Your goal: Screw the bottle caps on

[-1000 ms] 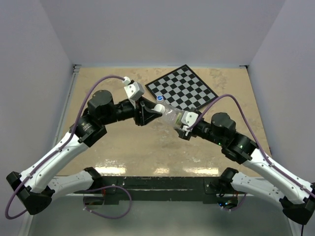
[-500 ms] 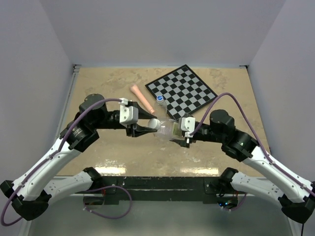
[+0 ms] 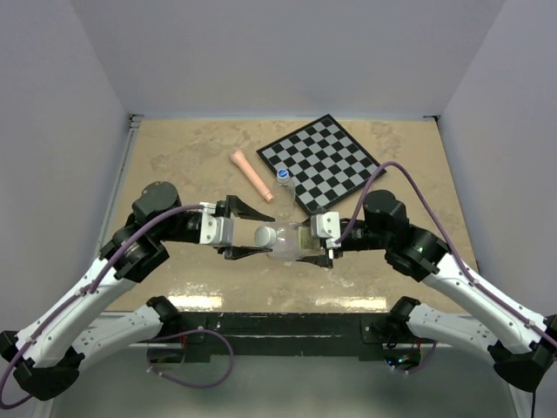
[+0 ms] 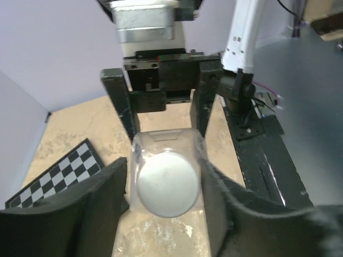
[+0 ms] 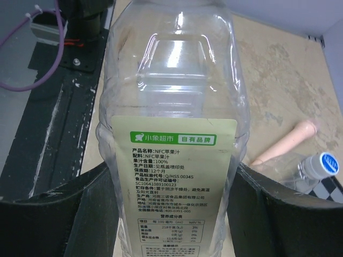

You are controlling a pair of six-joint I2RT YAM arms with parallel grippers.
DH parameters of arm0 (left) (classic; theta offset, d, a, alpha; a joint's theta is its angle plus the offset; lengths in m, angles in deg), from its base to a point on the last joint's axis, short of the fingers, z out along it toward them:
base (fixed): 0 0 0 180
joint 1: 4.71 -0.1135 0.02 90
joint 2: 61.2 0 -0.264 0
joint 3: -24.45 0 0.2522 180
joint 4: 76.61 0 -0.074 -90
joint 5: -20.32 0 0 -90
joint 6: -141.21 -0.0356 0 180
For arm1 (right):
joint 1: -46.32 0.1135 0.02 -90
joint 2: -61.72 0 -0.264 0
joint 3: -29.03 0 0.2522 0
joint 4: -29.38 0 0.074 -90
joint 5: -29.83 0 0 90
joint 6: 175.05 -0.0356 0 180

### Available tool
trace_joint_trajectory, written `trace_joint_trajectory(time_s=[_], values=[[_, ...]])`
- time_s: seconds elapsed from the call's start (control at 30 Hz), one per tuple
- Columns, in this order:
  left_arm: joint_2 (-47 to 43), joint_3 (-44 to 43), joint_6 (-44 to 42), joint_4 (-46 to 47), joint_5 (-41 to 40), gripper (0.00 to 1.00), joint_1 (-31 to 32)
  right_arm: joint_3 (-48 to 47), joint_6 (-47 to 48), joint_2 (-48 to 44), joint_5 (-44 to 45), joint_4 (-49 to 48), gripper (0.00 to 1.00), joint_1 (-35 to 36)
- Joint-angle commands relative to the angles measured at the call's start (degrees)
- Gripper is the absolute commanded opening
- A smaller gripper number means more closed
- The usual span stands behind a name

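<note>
My right gripper [image 3: 324, 237] is shut on the larger clear bottle [image 3: 291, 239], which lies level above the table, its yellowish label [image 5: 174, 176] facing the right wrist camera. The white cap [image 3: 265, 235] sits on its mouth. My left gripper [image 3: 250, 232] stands around the white cap [image 4: 166, 184], open by a narrow margin, with a sliver of gap showing at the left finger [image 4: 102, 198]. The tiny bottle [image 3: 283, 183] stands upright by the chessboard with the blue cap [image 3: 283, 174] on top.
A pink tapered stick [image 3: 251, 174] lies left of the tiny bottle. A checkered board [image 3: 324, 161] covers the far right of the table. The black base rail [image 3: 278, 322] runs along the near edge below the held bottle.
Both arms brought the big bottle toward the near edge, and it has levelled out. The left wrist has turned, and its jaws have eased off the white cap.
</note>
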Motion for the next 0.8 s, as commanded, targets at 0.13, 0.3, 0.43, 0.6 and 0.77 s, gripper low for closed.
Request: trace_joint_trajectory(time_s=[0.13,0.3,0.43,0.6,0.77], values=[[-8.05,9.03,13.26,19.44,-15.32,0.82,0.21,-1.50,-0.26,-2.69,2.18,-9.67,0.00,1.84],[-8.67,10.34,26.36,25.41,-21.24,0.84,0.13,0.34,-0.97,-3.31,10.08,-12.13,0.00,1.93],[-9.11,15.34,36.99,38.58,-23.08,0.84,0.21,2.10,-1.84,-3.83,14.05,-15.11,0.00,1.84],[-7.80,23.17,46.24,55.46,-23.69,0.83,0.21,4.39,-4.65,-4.36,17.82,-18.90,0.00,1.93],[-6.21,26.77,45.64,63.90,-28.87,0.82,1.18,5.09,-6.33,-4.36,21.43,-20.30,0.00,1.93]])
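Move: The white cap on the large bottle sits between my left fingers, about 1 cm to their right and level with them. A small blue-capped bottle stands about 30 cm ahead of my left hand, 6 cm right and 22 cm below. The pink tube lies some 43 cm ahead, 5 cm left and 28 cm down. My right hand holds the bottle body, with the cap about 11 cm to its left, 1 cm ahead and 2 cm lower. I spread my left fingers wide and come free of the cap, going forward about 4 cm while rising, then sinking a little. As I go, I tilt the fingertips up some 30 degrees, swing them slightly forward and roll the wrist. My right hand keeps its grip, carrying the bottle about 4.5 cm forward and somewhat up, turning it about 15 degrees clockwise. ##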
